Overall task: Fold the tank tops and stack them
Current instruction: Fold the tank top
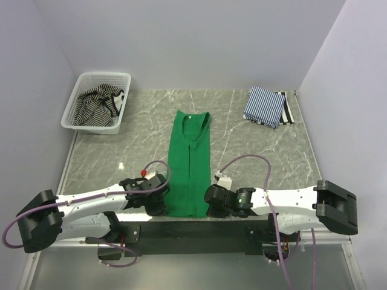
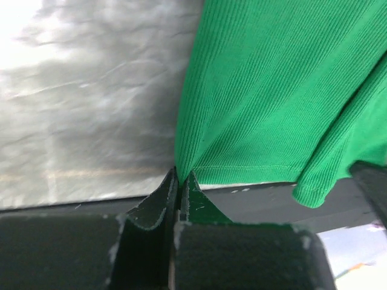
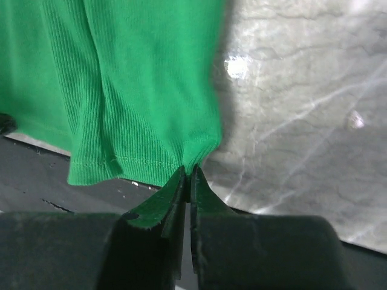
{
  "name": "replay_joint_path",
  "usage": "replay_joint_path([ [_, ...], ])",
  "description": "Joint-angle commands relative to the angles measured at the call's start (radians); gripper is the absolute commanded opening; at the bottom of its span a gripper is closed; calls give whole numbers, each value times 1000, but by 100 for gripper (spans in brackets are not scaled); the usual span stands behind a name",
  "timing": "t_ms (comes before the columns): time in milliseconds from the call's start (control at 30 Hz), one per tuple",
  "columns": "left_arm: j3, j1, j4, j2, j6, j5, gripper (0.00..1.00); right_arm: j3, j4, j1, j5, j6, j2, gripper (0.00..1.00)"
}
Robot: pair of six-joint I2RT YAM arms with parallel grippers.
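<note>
The bright green tank top (image 1: pixel 189 163) lies lengthwise in the middle of the table, folded narrow, its neck at the far end. My left gripper (image 1: pixel 161 204) is shut on the hem's near left corner (image 2: pixel 181 172). At the near right corner (image 3: pixel 192 164) my right gripper (image 1: pixel 211 199) is shut on the hem too. A finely blue-and-white striped tank top (image 1: pixel 263 105) lies folded at the back right, on top of a black-and-white striped cloth (image 1: pixel 286 109). Another black-and-white striped top (image 1: pixel 101 104) lies crumpled in the basket.
A white mesh basket (image 1: pixel 81 90) stands at the back left corner. A black strip (image 1: pixel 193 228) runs along the table's near edge under both grippers. Pale walls close in the table at the left, back and right.
</note>
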Motion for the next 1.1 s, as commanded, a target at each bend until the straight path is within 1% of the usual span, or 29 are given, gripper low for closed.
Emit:
replay_joint_path([
  [0, 88, 17, -155, -23, 64, -55, 1, 77, -128, -14, 26, -4, -32, 1],
  [33, 147, 38, -173, -12, 114, -62, 1, 122, -145, -46, 40, -24, -32, 1],
  [67, 175, 95, -172, -6, 142, -65, 1, 146, -160, -63, 48, -67, -32, 1],
  [100, 200, 129, -167, 3, 173, -62, 1, 163, -174, -89, 54, -89, -31, 2],
  [133, 238, 166, -140, 20, 228, -48, 0, 187, -170, -151, 42, -116, -29, 2],
  [167, 255, 236, -121, 31, 256, -39, 1, 196, -162, -196, 27, -170, -26, 2],
  [233, 301, 313, -57, 81, 314, 1, 1, 230, -131, -264, -3, -222, -15, 1],
  [267, 319, 336, -41, 106, 332, 9, 1, 247, -124, -325, -3, -268, -8, 1],
  [300, 342, 354, -23, 133, 345, 24, 1, 267, -118, -350, -6, -293, 5, 1],
  [367, 401, 396, 43, 209, 372, 52, 1, 342, -116, -418, -18, -354, 63, 1],
  [400, 419, 411, 63, 261, 386, 63, 1, 386, -107, -440, -23, -371, 112, 1],
  [433, 481, 446, 115, 346, 403, 66, 1, 447, -84, -493, -45, -414, 191, 0],
  [467, 505, 447, 115, 347, 403, 66, 1, 448, -84, -494, -46, -414, 192, 0],
  [567, 595, 489, 140, 461, 422, 67, 1, 531, -76, -541, -44, -460, 294, 0],
  [767, 717, 560, 177, 592, 432, 81, 0, 633, -45, -620, -75, -501, 431, 0],
  [933, 807, 594, 177, 678, 451, 107, 1, 726, -55, -637, -75, -523, 502, 0],
  [1067, 867, 605, 158, 712, 469, 109, 1, 756, -58, -643, -72, -528, 520, 0],
])
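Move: The green tank top's neck end, where its held hem is bound, lies about 37 cm ahead of the left hand and 11 cm to its right, roughly level with the pinched corner. From the right hand it is some 37 cm ahead and 6 cm to the left. The folded striped stack lies about 45 cm ahead of the right hand and 24 cm to its right; the white basket is some 46 cm ahead of the left hand and 29 cm to its left. The tank top's hem, already pinched at a corner by each hand, is lifted 6 to 8 cm and carried forward over its own body towards the neck end, about 30 cm on the left and 26 cm on the right. Both hands tilt their fingertips 10 to 15 degrees forward and keep their grip; the right dips a little late on. ##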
